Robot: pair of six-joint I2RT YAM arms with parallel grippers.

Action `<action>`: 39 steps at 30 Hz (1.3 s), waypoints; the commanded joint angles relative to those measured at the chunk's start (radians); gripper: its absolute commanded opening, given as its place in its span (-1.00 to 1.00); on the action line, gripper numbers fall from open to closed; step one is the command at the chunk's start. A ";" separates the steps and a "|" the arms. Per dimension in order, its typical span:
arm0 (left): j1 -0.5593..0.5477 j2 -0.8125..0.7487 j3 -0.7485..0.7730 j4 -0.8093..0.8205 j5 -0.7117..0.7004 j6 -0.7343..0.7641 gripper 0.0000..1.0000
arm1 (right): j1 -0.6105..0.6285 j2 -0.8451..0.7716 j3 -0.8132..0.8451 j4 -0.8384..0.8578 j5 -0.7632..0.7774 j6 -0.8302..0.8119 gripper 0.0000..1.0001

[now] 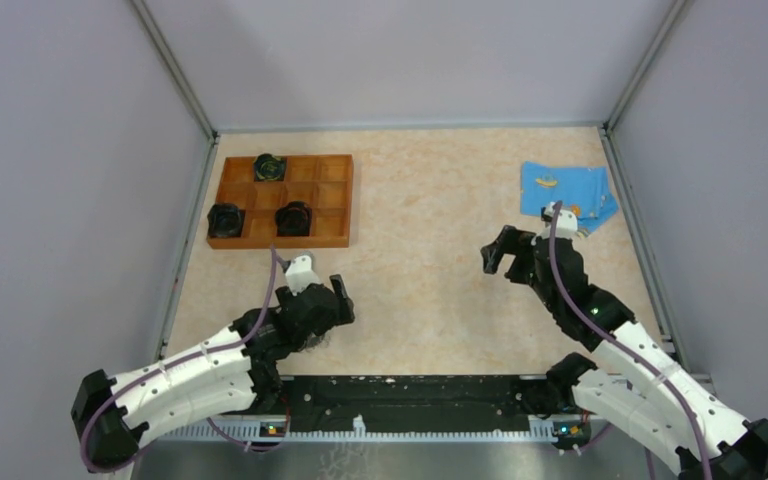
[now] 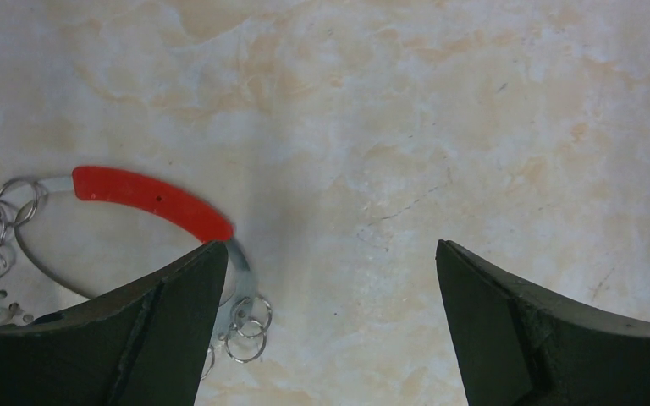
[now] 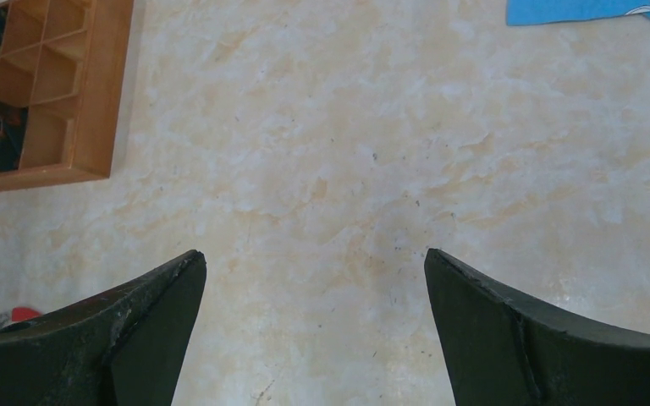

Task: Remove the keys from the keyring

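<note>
The keyring (image 2: pixel 148 199) lies flat on the table in the left wrist view, a thin grey ring with a red section, partly hidden under my left finger (image 2: pixel 135 338). Small silver split rings (image 2: pixel 245 328) hang on it by that finger, and more sit at the far left (image 2: pixel 0 228). The green-headed keys do not show clearly. My left gripper (image 2: pixel 330 254) is open and empty, with the ring at its left finger. In the top view it (image 1: pixel 325 300) hovers low near the table's front left. My right gripper (image 1: pixel 495 255) is open and empty over bare table (image 3: pixel 315 254); the ring's red section (image 3: pixel 24 314) peeks out at that view's lower left.
A brown wooden compartment tray (image 1: pixel 335 200) stands at the back left, holding three black round pucks (image 1: pixel 293 217). It also shows in the right wrist view (image 3: pixel 93 101). A blue cloth (image 1: pixel 565 190) lies at the back right. Grey walls enclose the table.
</note>
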 commanded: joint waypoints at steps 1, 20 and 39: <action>-0.002 -0.003 -0.036 -0.078 -0.064 -0.177 0.97 | -0.007 0.012 -0.011 0.059 -0.074 -0.010 0.98; 0.066 0.066 -0.234 0.339 0.125 -0.097 0.97 | -0.008 0.004 -0.030 0.063 -0.123 -0.002 0.98; -0.253 0.609 0.080 0.670 0.297 0.038 0.97 | -0.008 -0.052 -0.059 -0.001 -0.100 0.017 0.98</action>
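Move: From the left hand the keyring lies about 6 cm to the left, 1 cm ahead and 8 cm below. The wooden tray is centred some 22 cm ahead and 8 cm left, its nearest dark cup about 18 cm ahead and 5 cm left. From the right hand the keyring is roughly 47 cm left, 6 cm back and 17 cm below. Open left hand sinks about 6 cm to the keyring, then sweeps some 24 cm right, dragging it. ##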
